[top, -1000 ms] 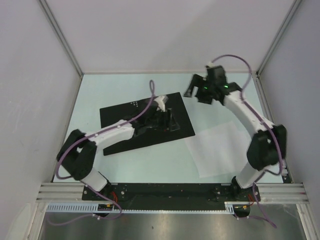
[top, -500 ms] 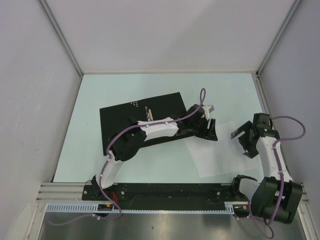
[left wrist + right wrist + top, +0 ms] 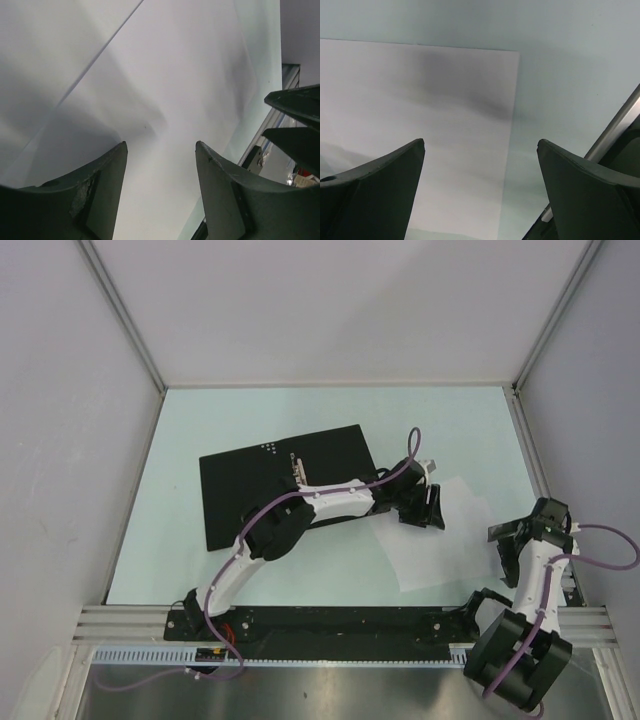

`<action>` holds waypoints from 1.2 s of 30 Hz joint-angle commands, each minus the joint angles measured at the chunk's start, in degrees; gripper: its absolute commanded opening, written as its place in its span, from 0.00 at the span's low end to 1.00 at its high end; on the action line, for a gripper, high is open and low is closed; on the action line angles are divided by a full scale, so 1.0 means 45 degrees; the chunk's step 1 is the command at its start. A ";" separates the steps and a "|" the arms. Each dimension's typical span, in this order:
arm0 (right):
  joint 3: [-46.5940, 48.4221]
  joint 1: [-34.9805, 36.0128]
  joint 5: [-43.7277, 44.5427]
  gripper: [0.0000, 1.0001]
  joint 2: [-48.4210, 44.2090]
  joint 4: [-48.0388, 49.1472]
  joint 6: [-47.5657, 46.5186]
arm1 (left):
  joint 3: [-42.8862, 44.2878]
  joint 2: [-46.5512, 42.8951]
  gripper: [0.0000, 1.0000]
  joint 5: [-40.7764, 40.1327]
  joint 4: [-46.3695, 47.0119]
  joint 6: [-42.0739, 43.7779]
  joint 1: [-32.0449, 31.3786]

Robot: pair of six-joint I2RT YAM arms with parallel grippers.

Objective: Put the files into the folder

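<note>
The folder lies flat left of centre with its black face up and a small clip near its far edge. Two overlapping white sheets of the files lie on the table to its right. My left gripper reaches across the folder's right corner and hovers over the sheets' far left part, open, with only paper below the left gripper. My right gripper is open wide over the sheets' right edge, and the right gripper holds nothing.
Grey walls with metal posts close in the pale green table on three sides. A metal rail runs along the near edge by the arm bases. The right gripper's fingers show at the right of the left wrist view.
The left arm swung right from over the folder to over the sheets. The right arm drew back from the far right to the sheets' near right edge, and its jaws widened.
</note>
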 commanded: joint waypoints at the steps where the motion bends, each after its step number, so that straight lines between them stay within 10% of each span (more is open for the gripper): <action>1: -0.0328 -0.0555 -0.0041 1.00 0.0423 0.0528 0.0328 | 0.0680 0.0828 0.64 -0.0795 -0.0943 -0.0752 0.0027; 16: -0.2341 -0.0810 -0.4098 1.00 0.1712 0.5212 -0.1155 | 0.1695 0.1922 0.63 -0.0014 -0.0610 -0.1574 0.0007; 36: -0.1775 0.1162 -0.5374 0.99 -0.1003 0.4962 -0.1060 | 0.2302 0.2450 0.63 0.0318 -0.0884 -0.1320 0.0027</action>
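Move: Under the left hand, almost touching, lie the files: their middle is about 5 cm back and straight below. The open black folder's middle is some 36 cm to that hand's left and 8 cm farther out. From the right hand the files' middle lies roughly 16 cm left, 3 cm ahead and 4 cm below, while their near right corner is only about 5 cm back, 3 cm right. Sinking about 3.5 cm onto the right end of the files, the right hand then sweeps some 6 cm forward, fingers tilting forward, and lastly about 5 cm left with a 20-degree counter-clockwise turn, rising a little, its wide-open fingers straddling the paper. Meanwhile the left hand keeps its half-open fingertips down on the sheets and drags them about 3.5 cm right, towards the other hand. ##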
